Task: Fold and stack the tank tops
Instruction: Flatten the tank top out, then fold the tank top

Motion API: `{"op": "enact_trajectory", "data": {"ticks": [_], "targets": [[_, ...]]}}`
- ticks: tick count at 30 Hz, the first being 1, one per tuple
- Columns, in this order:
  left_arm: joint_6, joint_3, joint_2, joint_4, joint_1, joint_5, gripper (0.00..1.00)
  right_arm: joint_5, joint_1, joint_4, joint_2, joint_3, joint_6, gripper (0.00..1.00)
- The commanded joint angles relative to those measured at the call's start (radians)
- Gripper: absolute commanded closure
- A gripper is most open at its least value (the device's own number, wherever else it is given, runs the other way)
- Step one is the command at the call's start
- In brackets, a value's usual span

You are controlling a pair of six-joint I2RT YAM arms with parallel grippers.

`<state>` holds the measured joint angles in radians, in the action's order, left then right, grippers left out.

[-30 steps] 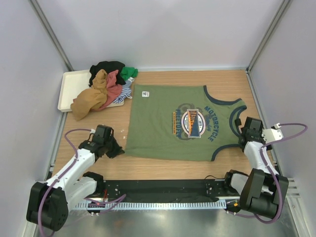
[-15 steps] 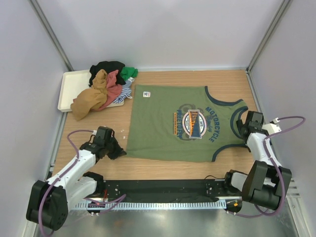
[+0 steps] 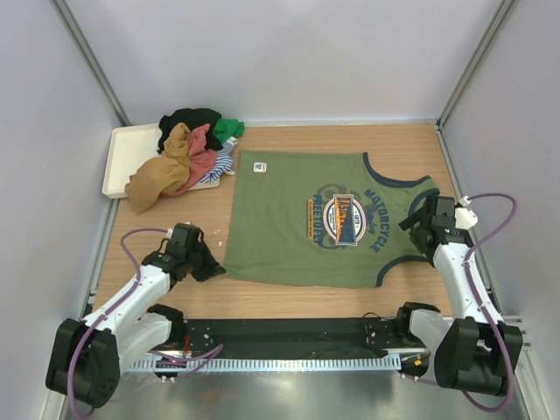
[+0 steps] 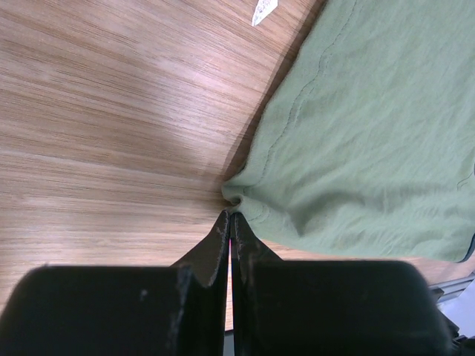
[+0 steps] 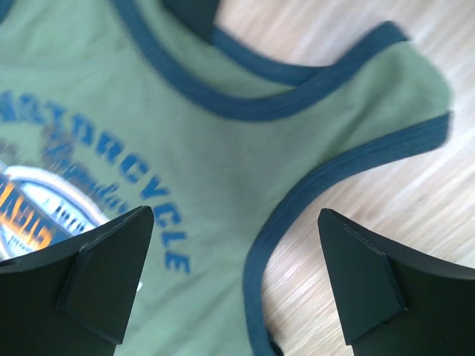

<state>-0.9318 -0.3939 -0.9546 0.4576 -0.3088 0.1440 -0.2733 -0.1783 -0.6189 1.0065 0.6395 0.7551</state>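
Note:
An olive green tank top [image 3: 289,219] with navy trim and a chest print lies flat on the wooden table, neck to the right. My left gripper [image 3: 214,268] sits low at its near-left hem corner. In the left wrist view that gripper [image 4: 230,216] is shut, with the puckered corner of the cloth [image 4: 239,196] caught at its tips. My right gripper [image 3: 417,220] hovers open over the near shoulder strap. In the right wrist view this gripper [image 5: 236,215] straddles the navy armhole trim [image 5: 256,252] with nothing held. More tank tops [image 3: 182,157] lie in a heap at the back left.
A cream tray [image 3: 118,162] sits under the heap at the back left, against the left wall. A small white scrap [image 3: 219,233] lies on the table by the top's left hem. Walls close in the left, right and far sides.
My right gripper has risen and moved left, over the strap, and opened a little wider. The left gripper edged right with the hem corner.

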Motion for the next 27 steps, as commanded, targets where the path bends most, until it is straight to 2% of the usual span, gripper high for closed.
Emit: {"op": "enact_trajectory", "data": {"ticks": [1,4,7,10,12,16,19,20,24,27], "targets": [[0.024,-0.011,-0.001,-0.039,-0.004,0.006,1.00,0.048,0.077,-0.061,-0.039,0.043,-0.045,0.00],[0.028,-0.011,0.008,-0.039,-0.004,-0.006,1.00,0.091,0.178,-0.082,-0.036,0.011,0.022,0.03],[0.034,-0.013,0.013,-0.037,-0.004,-0.018,1.00,0.054,0.324,-0.136,-0.045,-0.011,0.098,0.07],[0.036,-0.017,0.010,-0.039,-0.006,-0.023,1.00,-0.003,0.410,-0.202,-0.084,-0.014,0.153,0.19],[0.039,-0.019,0.011,-0.039,-0.004,-0.018,1.00,0.015,0.431,-0.223,-0.106,-0.032,0.177,0.30],[0.041,-0.023,0.019,-0.037,-0.007,-0.015,1.00,0.045,0.480,-0.263,-0.103,-0.064,0.220,0.31],[0.045,-0.031,0.016,-0.031,-0.010,-0.020,1.00,0.025,0.519,-0.295,-0.094,-0.074,0.231,0.36],[0.045,-0.033,0.016,-0.031,-0.010,-0.020,1.00,0.035,0.539,-0.298,-0.094,-0.078,0.216,0.43],[0.047,-0.039,0.007,-0.030,-0.013,-0.021,1.00,0.063,0.594,-0.306,-0.091,-0.093,0.251,0.48],[0.044,-0.039,0.007,-0.030,-0.013,-0.023,1.00,0.066,0.623,-0.314,-0.074,-0.096,0.273,0.48]]}}
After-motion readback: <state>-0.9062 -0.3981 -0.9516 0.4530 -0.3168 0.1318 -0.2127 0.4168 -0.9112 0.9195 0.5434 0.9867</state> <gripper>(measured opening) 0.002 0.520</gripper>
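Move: The tank top's near underarm corner, where the dark armhole trim meets the near edge, lies some 9 cm back from the right gripper, about 11 cm to its left and 7 cm below. The near shoulder strap's end is roughly level with that hand, 9 cm to its right; the round print is about 9 cm ahead and 22 cm left. From the left gripper, whose shut tips are at the near hem corner, the underarm corner is some 45 cm right and 3 cm back. Swing the open right gripper left across the near armhole, then draw it back and down to just above the near underarm corner, about 12 cm left and 9 cm back in all. Turn it roughly 25 degrees counter-clockwise, tip the fingers more steeply down, and narrow them from wide to half open. Keep the left gripper still and shut at the near hem corner. ##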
